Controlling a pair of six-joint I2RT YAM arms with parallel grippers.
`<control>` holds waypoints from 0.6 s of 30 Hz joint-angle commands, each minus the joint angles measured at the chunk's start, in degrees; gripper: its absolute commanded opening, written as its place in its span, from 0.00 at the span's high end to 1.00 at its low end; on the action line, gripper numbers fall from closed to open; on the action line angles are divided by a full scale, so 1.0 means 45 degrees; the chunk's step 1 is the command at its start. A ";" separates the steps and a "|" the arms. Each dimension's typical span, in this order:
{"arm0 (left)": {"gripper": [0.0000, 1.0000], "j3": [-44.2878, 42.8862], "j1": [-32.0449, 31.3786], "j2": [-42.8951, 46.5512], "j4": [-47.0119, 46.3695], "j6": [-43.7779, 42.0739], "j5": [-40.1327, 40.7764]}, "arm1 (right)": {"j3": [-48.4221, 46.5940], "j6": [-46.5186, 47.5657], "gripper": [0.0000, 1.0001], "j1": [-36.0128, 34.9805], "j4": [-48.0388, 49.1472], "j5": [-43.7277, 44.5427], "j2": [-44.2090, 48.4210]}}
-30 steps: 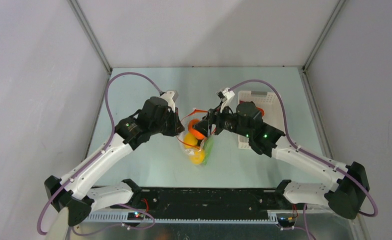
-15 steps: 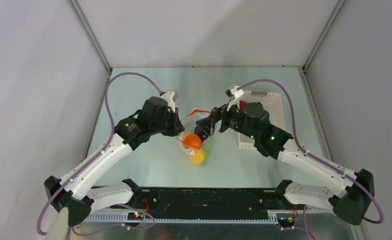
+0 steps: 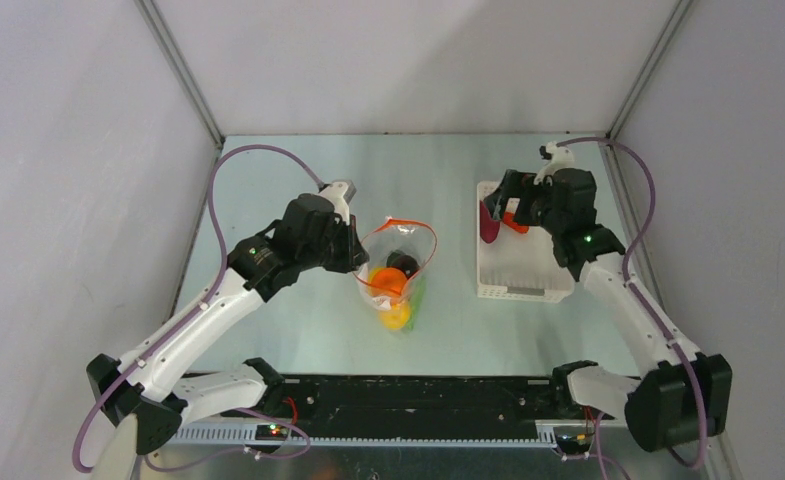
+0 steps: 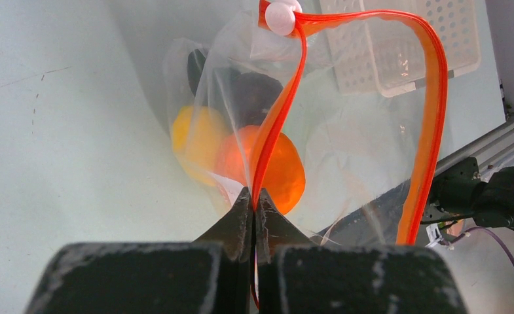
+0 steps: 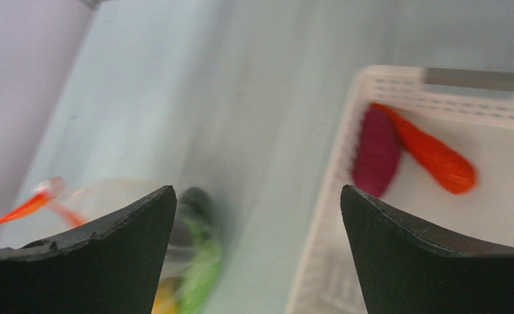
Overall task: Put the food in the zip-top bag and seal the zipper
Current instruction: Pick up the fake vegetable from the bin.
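Observation:
The clear zip-top bag [image 3: 420,250] stands open in mid-table, its orange-red zipper [image 3: 408,222] forming a loop. Inside lie an orange [image 3: 388,280], a yellow lemon [image 3: 396,316], a dark piece [image 3: 401,262] and a green piece [image 3: 420,292]. My left gripper [image 3: 357,262] is shut on the zipper strip [image 4: 431,98] at the bag's left edge; the left wrist view shows the strip pinched at its tips [image 4: 254,196]. My right gripper [image 3: 503,205] hangs open and holds nothing over the white basket [image 3: 524,272]. A purple piece [image 5: 375,152] and a carrot [image 5: 434,157] lie in that basket.
The white slotted basket [image 5: 496,144] sits right of the bag, near the table's right edge. The bag's white slider [image 4: 281,16] sits at the far end of the zipper. Grey walls close in the table at the back and sides.
My right gripper opened and let the orange fall into the bag, then swung right and back to above the basket. The left gripper kept its hold and did not move.

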State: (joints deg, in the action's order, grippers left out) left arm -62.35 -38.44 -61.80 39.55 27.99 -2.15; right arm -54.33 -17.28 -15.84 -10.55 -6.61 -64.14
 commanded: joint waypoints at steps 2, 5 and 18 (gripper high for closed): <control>1.00 -0.0181 0.0053 0.0143 -0.0435 -0.0199 -0.0003 | -0.0120 0.2412 0.00 0.2140 -0.0257 -0.1763 -0.1649; 1.00 -0.0172 0.0035 0.0153 -0.0401 -0.0221 0.0169 | -0.0131 0.3112 0.00 0.3140 0.0358 -0.2521 -0.2631; 1.00 -0.0219 0.0048 0.0008 -0.0321 -0.0273 0.0420 | -0.2254 0.6477 0.03 0.3701 0.0093 -0.2700 -0.7652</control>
State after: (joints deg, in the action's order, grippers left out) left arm -62.35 -38.44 -61.89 39.57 27.97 -1.48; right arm -60.64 4.67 0.86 -10.26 -19.66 -96.09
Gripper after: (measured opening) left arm 0.008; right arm 0.978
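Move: The red carrot lies in the far part of the white bin, about 11 cm ahead of the open right hand, 6 cm to its right and some 21 cm below. The purple eggplant rests beside it, roughly 5 cm to the carrot's left and 1 cm nearer; the bin's middle is about 7 cm back from the carrot and 3 cm to its right. From the left hand the carrot is some 23 cm ahead, 33 cm to the right and 20 cm down. The right hand, its fingers already wide open and kept so, dives about 16 cm towards the red carrot, swinging some 8 cm to the right in the first half while it reaches about 7 cm forward, then sinking nearly straight down with a little more forward. On the way the wrist tips the fingers about 20 degrees further down and rolls its right side up a little, so that the carrot comes to lie ahead of and below the gap between the fingertips, with no touch to be seen yet. ##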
